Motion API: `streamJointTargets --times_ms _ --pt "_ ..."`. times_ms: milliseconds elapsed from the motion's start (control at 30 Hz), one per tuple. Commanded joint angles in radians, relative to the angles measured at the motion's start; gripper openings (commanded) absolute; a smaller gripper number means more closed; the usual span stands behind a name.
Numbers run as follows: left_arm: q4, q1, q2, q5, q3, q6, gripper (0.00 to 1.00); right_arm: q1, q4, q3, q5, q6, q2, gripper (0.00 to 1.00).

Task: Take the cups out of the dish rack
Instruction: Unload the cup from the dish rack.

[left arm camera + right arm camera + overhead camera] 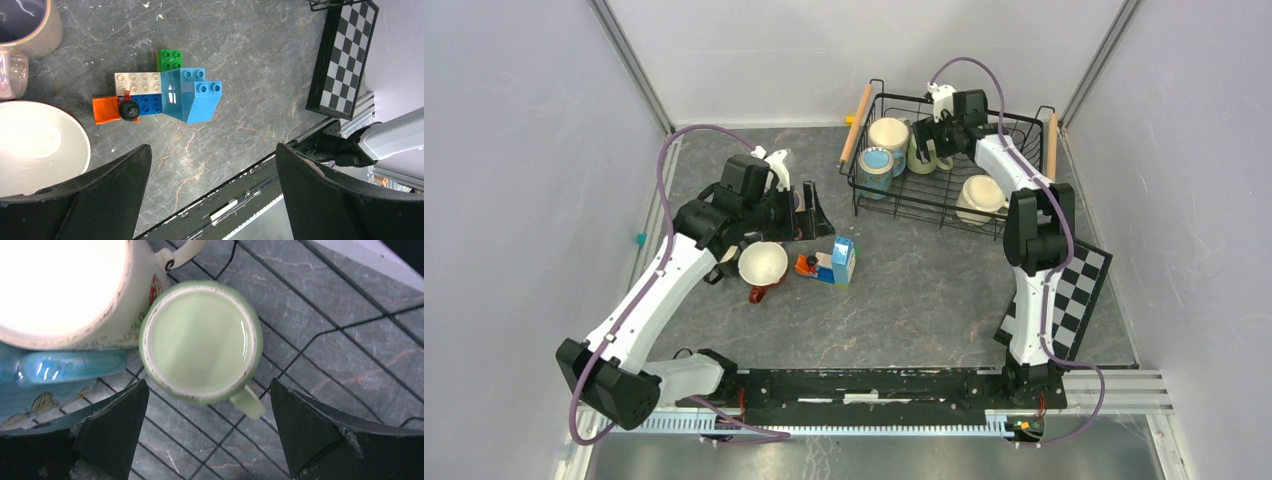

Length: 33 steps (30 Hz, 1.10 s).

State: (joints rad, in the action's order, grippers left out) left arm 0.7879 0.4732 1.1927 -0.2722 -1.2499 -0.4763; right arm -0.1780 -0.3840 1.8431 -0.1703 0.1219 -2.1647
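Observation:
The black wire dish rack (921, 203) stands at the back right. In it are a cream cup (889, 133), a blue cup (876, 165), a pale green cup (919, 158) and another cream cup (979, 198). My right gripper (934, 138) hangs inside the rack, open. Seen from its wrist, the right gripper (209, 384) is just above the green cup (200, 340), whose handle points between the fingers. My left gripper (816, 222) is open and empty over the table. Beside it stands a red cup with a cream inside (763, 265).
A toy block cluster (165, 95) lies on the table ahead of the left gripper (212, 147). A beige cup (30, 25) sits at the left. A checkerboard (1064, 290) lies at the right edge. The rack's wooden handles (856, 125) stick out at its sides.

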Motion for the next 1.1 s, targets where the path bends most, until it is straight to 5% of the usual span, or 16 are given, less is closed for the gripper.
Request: streamJointTargets --times_ms 0,267,733,1067 --pt "-0.013 0.002 0.011 -0.024 -0.020 0.045 1.00 0.011 -0.052 0.129 -0.031 0.061 -0.081 0.98" --pt "-0.010 0.002 0.027 -0.023 -0.032 0.045 1.00 0.018 -0.041 0.125 -0.041 0.013 -0.096 0.97" --pt "-0.017 0.002 0.036 -0.029 -0.027 0.041 1.00 0.002 -0.007 0.002 0.062 -0.120 -0.028 0.64" --pt "-0.018 0.003 0.035 -0.031 -0.023 0.039 1.00 -0.018 -0.004 0.007 0.105 -0.137 -0.046 0.58"
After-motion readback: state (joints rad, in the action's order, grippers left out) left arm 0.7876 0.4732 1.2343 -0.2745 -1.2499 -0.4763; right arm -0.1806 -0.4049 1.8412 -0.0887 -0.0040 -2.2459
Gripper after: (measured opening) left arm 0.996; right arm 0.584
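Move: The green cup stands upside down in the dish rack, its middle about 3 cm ahead of the right hand, 4 cm to its left and 6 cm below, with its handle pointing back and right, almost under the open fingers. Counted from the right hand, the cream cup is some 4 cm ahead and 12 cm left, the blue cup 2 cm back and 14 cm left, the white cup 8 cm back and 10 cm right. From the left hand the green cup lies roughly 32 cm ahead and 25 cm right. The right fingers come down astride the green cup's handle and begin closing on it, from wide open to a little over half; a firm grip can't yet be seen. The hand first eases forward a good centimetre, then sinks about 5 cm while drawing back some 2 cm, tipping slightly downward and turning a little clockwise. ##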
